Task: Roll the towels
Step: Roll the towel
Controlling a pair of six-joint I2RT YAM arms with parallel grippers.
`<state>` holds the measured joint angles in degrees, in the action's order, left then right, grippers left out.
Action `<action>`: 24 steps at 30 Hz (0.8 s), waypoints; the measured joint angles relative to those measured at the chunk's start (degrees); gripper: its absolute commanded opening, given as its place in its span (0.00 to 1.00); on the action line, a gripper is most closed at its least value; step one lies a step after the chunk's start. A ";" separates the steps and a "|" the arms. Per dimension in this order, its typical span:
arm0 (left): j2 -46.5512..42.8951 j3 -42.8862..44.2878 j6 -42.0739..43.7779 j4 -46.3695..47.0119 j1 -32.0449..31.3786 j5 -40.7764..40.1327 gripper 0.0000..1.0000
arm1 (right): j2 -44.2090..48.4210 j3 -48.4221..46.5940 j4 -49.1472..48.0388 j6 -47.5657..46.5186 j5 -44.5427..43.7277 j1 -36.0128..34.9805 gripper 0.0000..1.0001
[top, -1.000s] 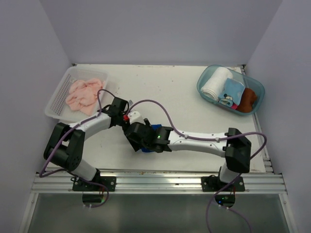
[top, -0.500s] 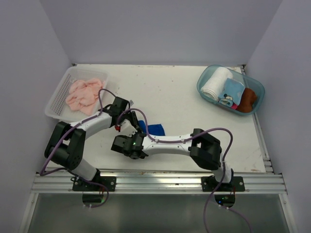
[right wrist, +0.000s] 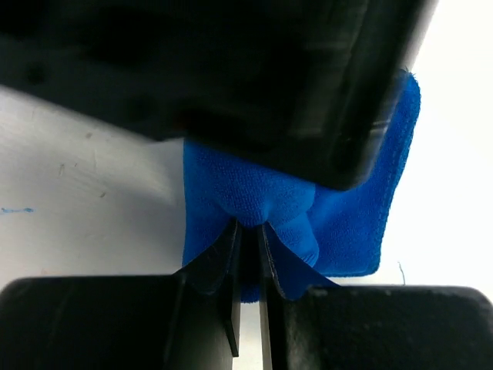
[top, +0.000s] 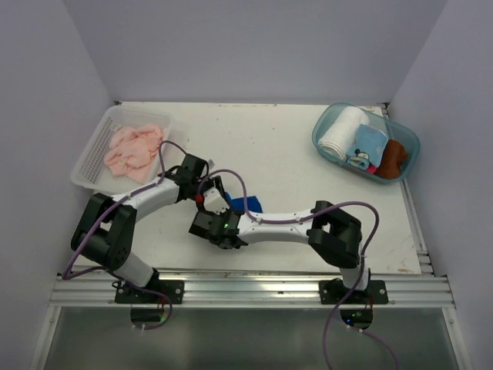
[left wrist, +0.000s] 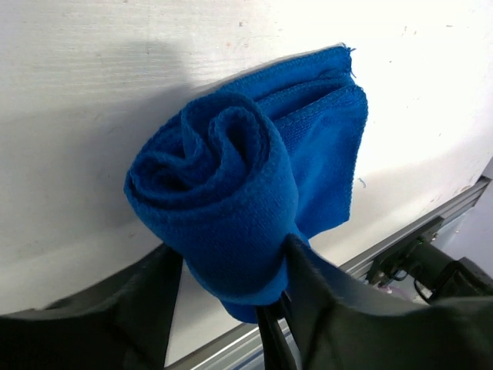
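Observation:
The royal blue towel [left wrist: 231, 177] lies partly rolled on the white table, its loose flat end [left wrist: 327, 154] spread behind the roll. My left gripper [left wrist: 231, 258] is open, and the roll sits between its fingers with a gap on the left side. My right gripper [right wrist: 248, 229] is shut on a pinched fold of the blue towel [right wrist: 254, 193]. From above, the blue towel [top: 248, 204] shows behind the right arm, to the right of both grippers. The pale pink towel [top: 132, 148] lies crumpled in the white basket [top: 85, 166].
A blue plastic tub [top: 316, 137] at the back right holds a rolled white towel [top: 341, 132], a cartoon-print cloth [top: 366, 146] and a brown item [top: 394, 156]. The metal rail [top: 254, 289] runs along the near table edge. Both arms cross close together at the table's front middle.
My right gripper came down to the towel's near side and shut on a fold. The left jaws widened around the roll.

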<state>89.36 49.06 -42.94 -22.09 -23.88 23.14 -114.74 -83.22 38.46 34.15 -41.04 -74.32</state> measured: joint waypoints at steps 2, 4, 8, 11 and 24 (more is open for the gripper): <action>0.00 0.52 0.04 -0.20 -0.33 0.04 0.68 | 3.50 4.04 -3.45 1.18 3.43 1.95 0.08; 0.00 1.33 0.11 -0.46 -0.37 0.00 0.72 | 6.99 7.91 -7.06 2.80 7.26 4.17 0.08; 0.00 3.72 0.07 -0.90 -0.37 0.00 0.73 | 13.53 16.02 -14.10 6.10 14.56 8.48 0.08; 0.00 5.09 0.11 -1.03 -0.37 0.00 0.73 | 17.27 20.94 -19.39 8.55 20.11 11.80 0.08; 0.00 5.46 0.46 -0.68 -0.37 1.42 0.81 | 24.20 38.34 -42.42 18.71 41.05 23.02 0.07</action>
<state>89.36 54.52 -42.48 -22.76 -24.25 24.56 -90.54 -44.88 -3.97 52.86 0.01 -51.31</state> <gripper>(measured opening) 0.800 0.120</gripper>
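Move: The rolled towel sits between the left fingers, which are already opening; its middle is about 2 cm right of and 2 cm below that hand point, roughly level ahead. The right gripper already pinches the roll's near end, the roll's middle about 3 cm ahead of it. The loose flap lies some 7 cm to the left hand's right; the white basket is about 27 cm to its left and 13 cm farther out. Open the left gripper further to let go of the roll and lift it about 3 cm, easing forward and slightly right until the fingers hang clear. Keep the right fingers shut on the near end while carrying it some 4 cm to the right and a little forward, rolling that wrist about 50 degrees, left side up, so its fingers swing from pointing forward-down to forward-left and down. ##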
